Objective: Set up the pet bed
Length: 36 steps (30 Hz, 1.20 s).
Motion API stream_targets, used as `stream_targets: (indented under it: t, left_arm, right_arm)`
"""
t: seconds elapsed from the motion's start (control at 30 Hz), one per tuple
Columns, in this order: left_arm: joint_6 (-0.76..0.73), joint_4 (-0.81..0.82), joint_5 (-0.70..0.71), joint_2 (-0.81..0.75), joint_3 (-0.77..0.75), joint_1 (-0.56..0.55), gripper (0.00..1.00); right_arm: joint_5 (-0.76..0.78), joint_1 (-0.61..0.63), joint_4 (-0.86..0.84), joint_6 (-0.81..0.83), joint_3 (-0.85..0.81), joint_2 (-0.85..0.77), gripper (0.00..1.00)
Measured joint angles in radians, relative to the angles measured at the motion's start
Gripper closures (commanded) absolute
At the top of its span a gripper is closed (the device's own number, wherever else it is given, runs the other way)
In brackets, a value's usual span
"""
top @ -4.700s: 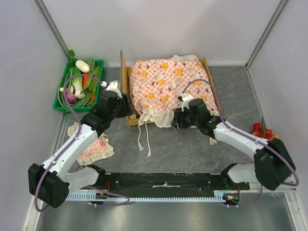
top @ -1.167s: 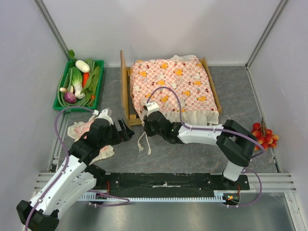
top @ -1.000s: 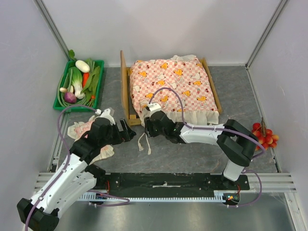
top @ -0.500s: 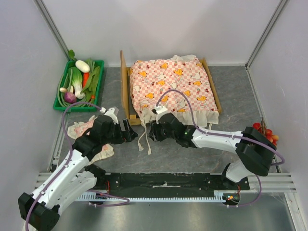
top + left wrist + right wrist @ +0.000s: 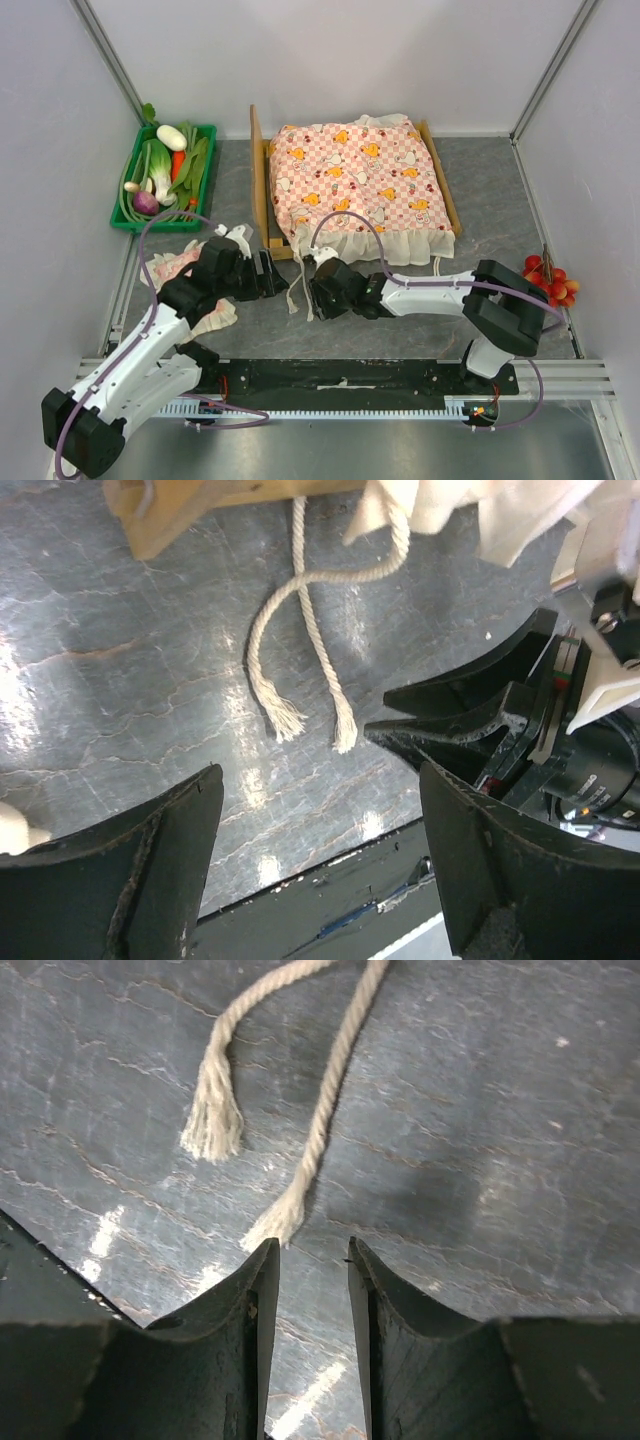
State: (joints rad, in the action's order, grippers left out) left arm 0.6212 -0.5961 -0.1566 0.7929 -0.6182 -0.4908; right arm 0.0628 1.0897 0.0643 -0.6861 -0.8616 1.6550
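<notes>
The pet bed (image 5: 258, 178) is a light-wood frame at the back centre, headboard on its left, covered by a pink-checked frilled mattress (image 5: 355, 180). Two white cords (image 5: 297, 292) trail from the mattress's front left corner onto the floor. My left gripper (image 5: 277, 281) hangs open just left of the cords, and in the left wrist view the left gripper (image 5: 320, 815) has its jaws wide apart with the cord ends (image 5: 300, 680) ahead. My right gripper (image 5: 313, 297) sits right of the cords; in its own view the right gripper (image 5: 310, 1252) is open by a narrow gap, empty, one cord end (image 5: 285, 1218) just beyond its left fingertip.
A green tray (image 5: 203, 131) of vegetables stands at the back left. Red fruits (image 5: 548, 276) lie at the right wall. A small pink frilled pillow (image 5: 208, 316) lies under my left arm. The bed's front corner (image 5: 160, 515) is close ahead of the left gripper.
My right gripper has drawn back from the mattress's front frill towards the near side, down along the cords. My left gripper has moved right towards the cords, its jaws opening wider.
</notes>
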Motion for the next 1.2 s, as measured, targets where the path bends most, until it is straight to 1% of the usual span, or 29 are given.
stream_targets:
  t: [0.1, 0.2, 0.27, 0.33, 0.43, 0.53, 0.6, 0.77, 0.83, 1.0, 1.13, 1.2]
  left_arm:
    - [0.006, 0.000, -0.013, 0.013, -0.002, -0.021, 0.19]
    - [0.033, 0.002, -0.002, 0.041, -0.010, -0.094, 0.22]
    - [0.056, 0.004, 0.019, 0.064, -0.016, -0.142, 0.25]
    - [0.091, 0.006, 0.052, 0.101, -0.029, -0.194, 0.28]
    - [0.145, 0.006, 0.096, 0.151, -0.048, -0.241, 0.32]
    - [0.195, -0.006, 0.158, 0.216, -0.086, -0.283, 0.34]
    - [0.224, -0.023, 0.196, 0.286, -0.138, -0.314, 0.35]
    - [0.287, -0.060, 0.272, 0.456, -0.283, -0.404, 0.35]
    - [0.310, -0.065, 0.289, 0.514, -0.322, -0.431, 0.39]
    - [0.379, -0.107, 0.341, 0.613, -0.349, -0.488, 0.45]
    - [0.444, -0.135, 0.391, 0.673, -0.356, -0.557, 0.46]
    - [0.463, -0.139, 0.404, 0.711, -0.365, -0.579, 0.48]
  right_arm:
    - [0.066, 0.006, 0.021, -0.009, 0.018, -0.033, 0.57]
    - [0.159, 0.006, 0.058, -0.026, 0.048, -0.111, 0.56]
    - [0.249, 0.004, 0.093, -0.045, 0.070, -0.183, 0.56]
    - [0.339, -0.005, 0.145, -0.071, 0.080, -0.255, 0.55]
    - [0.472, -0.044, 0.220, -0.112, 0.082, -0.359, 0.55]
    - [0.555, -0.082, 0.266, -0.129, 0.087, -0.456, 0.55]
    - [0.590, -0.096, 0.282, -0.129, 0.087, -0.513, 0.55]
    - [0.626, -0.106, 0.298, -0.114, 0.087, -0.617, 0.55]
    - [0.627, -0.112, 0.300, -0.106, 0.088, -0.638, 0.55]
    - [0.622, -0.125, 0.301, -0.087, 0.115, -0.678, 0.55]
    - [0.608, -0.138, 0.303, -0.072, 0.146, -0.712, 0.55]
    - [0.600, -0.143, 0.304, -0.064, 0.154, -0.724, 0.55]
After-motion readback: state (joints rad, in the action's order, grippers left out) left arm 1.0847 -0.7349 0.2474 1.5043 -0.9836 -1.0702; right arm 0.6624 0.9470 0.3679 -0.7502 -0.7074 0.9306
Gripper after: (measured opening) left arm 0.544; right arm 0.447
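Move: The left gripper's goal, the frayed end of the left corner's longer tie, lies about 8 cm to its right, 5 cm back and 12 cm below; the shorter tie's end is some 5 cm right and 3 cm back, and the bed's near left corner about 8 cm ahead and 1 cm right. From the right gripper, the right corner's ties lie roughly 28 cm right and 9 cm ahead, 3 cm lower; the near frill's middle is about 13 cm right, 11 cm ahead. Clear the right gripper from the left ties, swinging it about 17 cm right, 14 cm up and 7 cm forward towards the right ties, turning some 35 degrees clockwise, its gap kept. Meanwhile bring the left gripper about 10 cm right, then sink it 6 cm in all and slightly back to just right of the longer tie's end, pointing more steeply down, fingers partly closing on nothing. ##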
